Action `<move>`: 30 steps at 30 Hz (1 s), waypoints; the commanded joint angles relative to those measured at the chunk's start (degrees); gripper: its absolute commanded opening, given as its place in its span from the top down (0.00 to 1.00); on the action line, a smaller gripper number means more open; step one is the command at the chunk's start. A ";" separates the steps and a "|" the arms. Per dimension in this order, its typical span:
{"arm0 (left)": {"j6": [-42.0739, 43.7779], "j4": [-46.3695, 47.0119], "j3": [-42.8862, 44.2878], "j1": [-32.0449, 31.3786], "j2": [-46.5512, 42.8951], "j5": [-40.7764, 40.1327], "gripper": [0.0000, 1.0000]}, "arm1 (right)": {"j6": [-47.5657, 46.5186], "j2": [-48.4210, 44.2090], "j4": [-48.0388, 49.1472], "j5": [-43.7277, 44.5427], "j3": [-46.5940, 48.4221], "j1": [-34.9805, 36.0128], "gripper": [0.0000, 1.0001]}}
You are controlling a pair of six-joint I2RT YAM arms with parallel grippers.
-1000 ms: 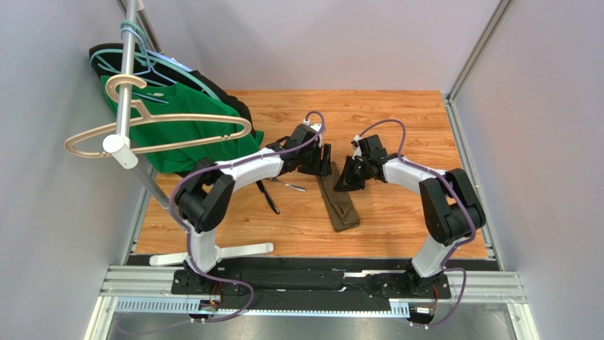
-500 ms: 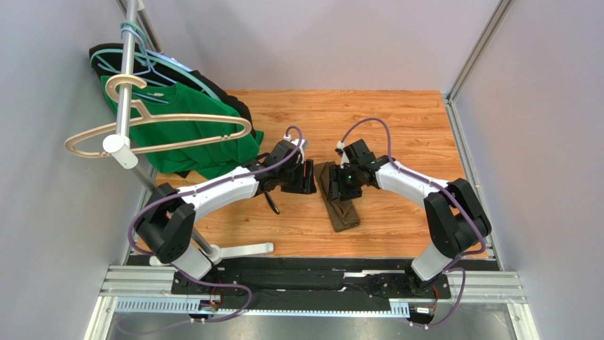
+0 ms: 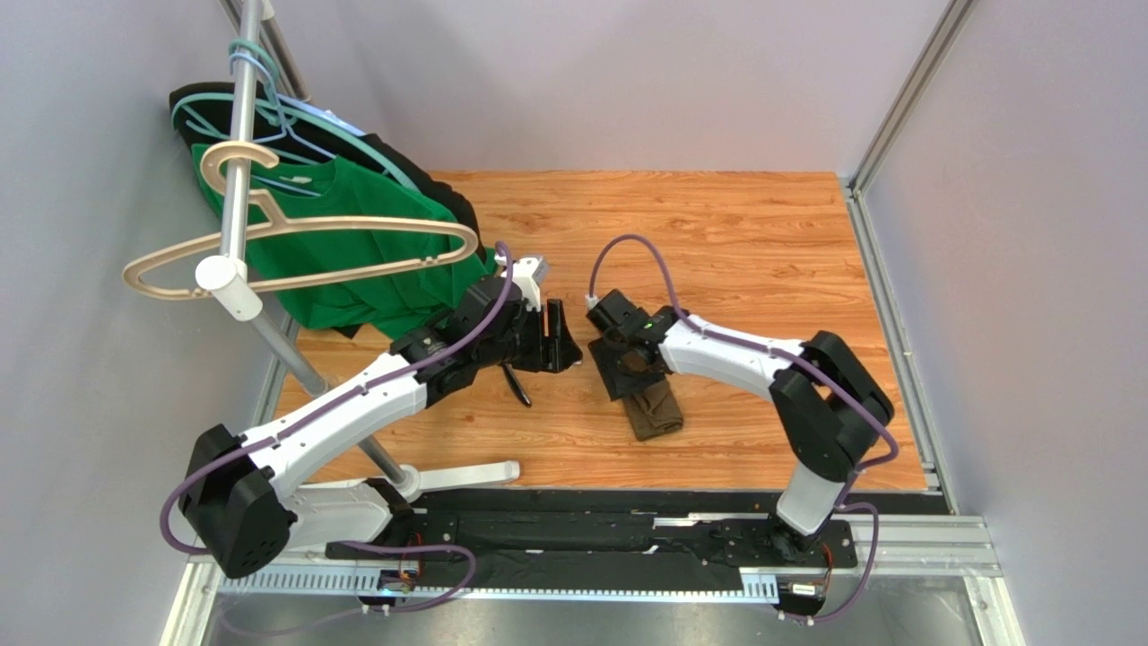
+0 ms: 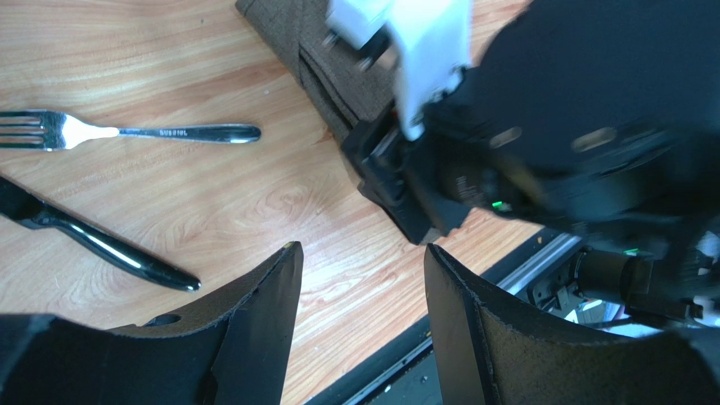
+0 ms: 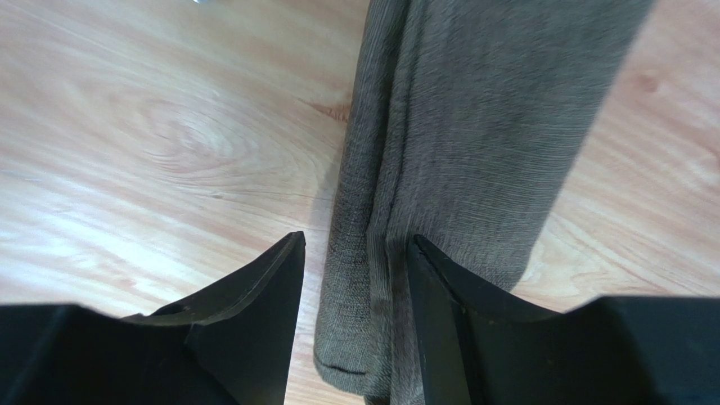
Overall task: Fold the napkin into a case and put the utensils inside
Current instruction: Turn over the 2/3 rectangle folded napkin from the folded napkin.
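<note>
The napkin (image 3: pixel 656 408) lies folded into a narrow olive-brown case (image 5: pixel 473 126) on the wooden table. My right gripper (image 5: pixel 353 245) is open and low over its near half, the jaws straddling the case's left folded edge; the left finger stands clear of the cloth. In the top view the right gripper (image 3: pixel 623 366) covers the far end. My left gripper (image 4: pixel 359 253) is open and empty above bare wood, just left of the case (image 4: pixel 296 42). A fork (image 4: pixel 127 132) and a dark-handled knife (image 4: pixel 93 245) lie to its left. Only the knife's handle end shows from above.
A green shirt (image 3: pixel 364 263) hangs on a light-blue hanger (image 3: pixel 297 242) from the metal rack pole (image 3: pixel 249 175) at the back left. The rack's white foot (image 3: pixel 458 474) lies along the front left. A black rail (image 3: pixel 593 518) runs along the near edge.
Both arms have swung left and nearer. The right gripper went from shut to open and shifted over the napkin's near half. The left gripper drew back leftwards over the utensils.
</note>
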 commanded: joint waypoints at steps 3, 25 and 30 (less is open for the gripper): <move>-0.29 0.68 -1.36 -0.11 -4.21 2.14 0.37 | -0.49 4.66 -1.85 9.66 1.93 3.17 0.48; 0.59 -1.60 -0.83 -0.02 -7.03 1.70 0.37 | 5.83 -3.04 -2.47 5.65 7.82 3.71 1.00; 0.94 -2.39 -0.22 -0.02 -7.03 1.18 0.37 | 9.26 -8.34 1.92 -14.30 7.21 -4.02 1.00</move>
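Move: The folded napkin's middle lies about 2 cm to the right hand's right, level with it and some 3 cm below; the open fingers straddle its left edge. From that hand the fork is about 12 cm left and 5 cm ahead, the knife some 18 cm left and 2 cm ahead, both down on the table. From the left hand the napkin lies about 11 cm right, 2 cm ahead and 17 cm below. The right hand sinks about 2 cm over the napkin's left edge, its left side dipping some 15 degrees, and its half-open fingers shut across the folded layers, pinching them near mid-length. It then rolls back the other way and lifts the pinched napkin some 5 cm, drifting about 2 cm left, while the empty left hand backs off and rises a couple of centimetres with its fingers still open. ##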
